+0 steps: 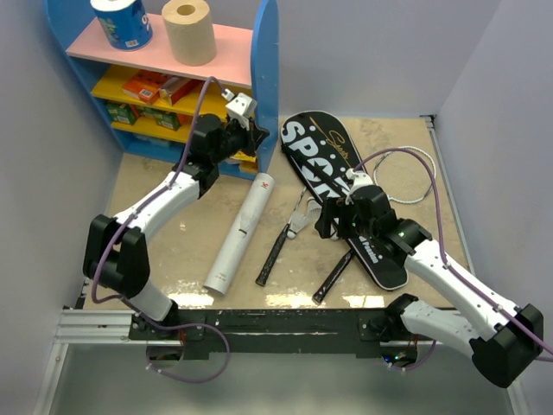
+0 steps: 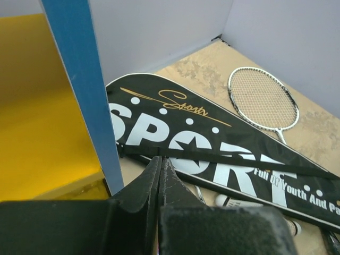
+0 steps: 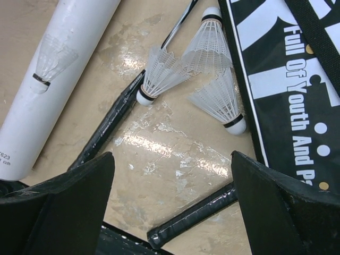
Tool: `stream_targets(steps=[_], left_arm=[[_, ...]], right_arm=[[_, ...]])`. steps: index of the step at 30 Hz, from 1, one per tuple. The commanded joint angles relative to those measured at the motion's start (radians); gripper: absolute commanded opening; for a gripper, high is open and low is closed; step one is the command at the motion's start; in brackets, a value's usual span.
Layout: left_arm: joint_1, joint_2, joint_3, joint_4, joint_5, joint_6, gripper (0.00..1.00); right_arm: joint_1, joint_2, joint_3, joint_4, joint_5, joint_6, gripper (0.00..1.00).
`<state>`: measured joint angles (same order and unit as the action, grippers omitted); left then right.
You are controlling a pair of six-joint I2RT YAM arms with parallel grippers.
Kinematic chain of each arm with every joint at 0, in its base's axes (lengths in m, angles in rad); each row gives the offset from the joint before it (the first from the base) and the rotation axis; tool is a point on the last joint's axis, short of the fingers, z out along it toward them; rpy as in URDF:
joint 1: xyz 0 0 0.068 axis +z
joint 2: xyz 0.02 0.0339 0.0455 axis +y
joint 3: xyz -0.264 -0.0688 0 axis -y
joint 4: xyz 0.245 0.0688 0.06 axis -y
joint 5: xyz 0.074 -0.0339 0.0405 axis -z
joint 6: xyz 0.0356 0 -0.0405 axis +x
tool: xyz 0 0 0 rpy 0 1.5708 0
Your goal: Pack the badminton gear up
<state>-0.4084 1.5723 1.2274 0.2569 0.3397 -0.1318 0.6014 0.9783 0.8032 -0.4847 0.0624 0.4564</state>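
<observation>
The black bag [image 1: 321, 169] lettered SPORT lies slanted at mid-table, and it crosses the middle and right of the left wrist view [image 2: 212, 154]. One racket's white head [image 1: 409, 178] [image 2: 263, 98] lies right of it. Two black handles [image 1: 273, 253] [image 1: 332, 277] lie near the front, beside the long white tube [image 1: 239, 233] [image 3: 58, 69]. Three shuttlecocks [image 3: 159, 74] lie between a handle [image 3: 109, 125] and the bag [image 3: 287, 79]. My left gripper [image 1: 259, 134] [image 2: 161, 159] is shut on nothing, raised beside the shelf's blue panel. My right gripper [image 1: 333, 223] [image 3: 171, 156] hangs open over bare table and the other handle [image 3: 196, 212].
A blue-sided shelf unit [image 1: 266, 78] stands at the back left, its side panel [image 2: 85, 95] close to my left fingers. Blue [image 1: 122, 22] and tan [image 1: 189, 30] paper rolls sit on top, small coloured boxes [image 1: 155, 89] below. Walls close in the table on three sides.
</observation>
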Motion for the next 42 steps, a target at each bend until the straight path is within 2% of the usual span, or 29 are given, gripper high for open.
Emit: stream_targets(steps=[1, 10, 18, 24, 32, 37, 42], left_arm=[[0.000, 0.051, 0.089, 0.122, -0.031, -0.012, 0.00], [0.010, 0.147, 0.171, 0.183, -0.087, 0.041, 0.00], [0.049, 0.297, 0.306, 0.206, -0.053, 0.080, 0.00], [0.103, 0.394, 0.392, 0.278, -0.004, 0.028, 0.00], [0.169, 0.508, 0.512, 0.283, 0.016, -0.020, 0.00], [0.184, 0.520, 0.534, 0.285, 0.044, -0.031, 0.00], [0.184, 0.479, 0.486, 0.314, 0.119, -0.041, 0.00]], right_arm=[[0.000, -0.027, 0.017, -0.014, 0.025, 0.011, 0.93], [0.000, -0.027, 0.016, -0.015, 0.033, 0.013, 0.93], [0.001, -0.015, 0.019, -0.022, 0.042, 0.014, 0.93], [0.000, -0.007, 0.022, -0.028, 0.050, 0.018, 0.93], [0.000, 0.033, 0.033, -0.018, 0.050, 0.019, 0.93], [0.001, 0.065, 0.042, -0.006, 0.047, 0.018, 0.93], [0.000, 0.080, 0.045, 0.006, 0.031, 0.018, 0.93]])
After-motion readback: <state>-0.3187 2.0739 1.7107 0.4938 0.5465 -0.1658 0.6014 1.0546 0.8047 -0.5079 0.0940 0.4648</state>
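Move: The blue shelf's right side panel stands just beyond the left hand: its front edge, level with the fingers, is about 4 cm ahead and 2 cm to the left. The white tube lies some 17 cm back and 6 cm to the left, and the black SPORT bag about 7 cm back and 19 cm to the right, both roughly 27 cm below. From the right hand, that edge is about 23 cm ahead, 18 cm left and 12 cm up. The shelf's right side panel is met on its front edge by the left hand, fingers still shut and pointing forward-right, which then pushes it on forward towards the back wall, going about 12 cm in all. Its fingertips tilt up some 10 degrees on the way. The right hand stays open over the shuttlecocks and sinks about 2 cm late on. ##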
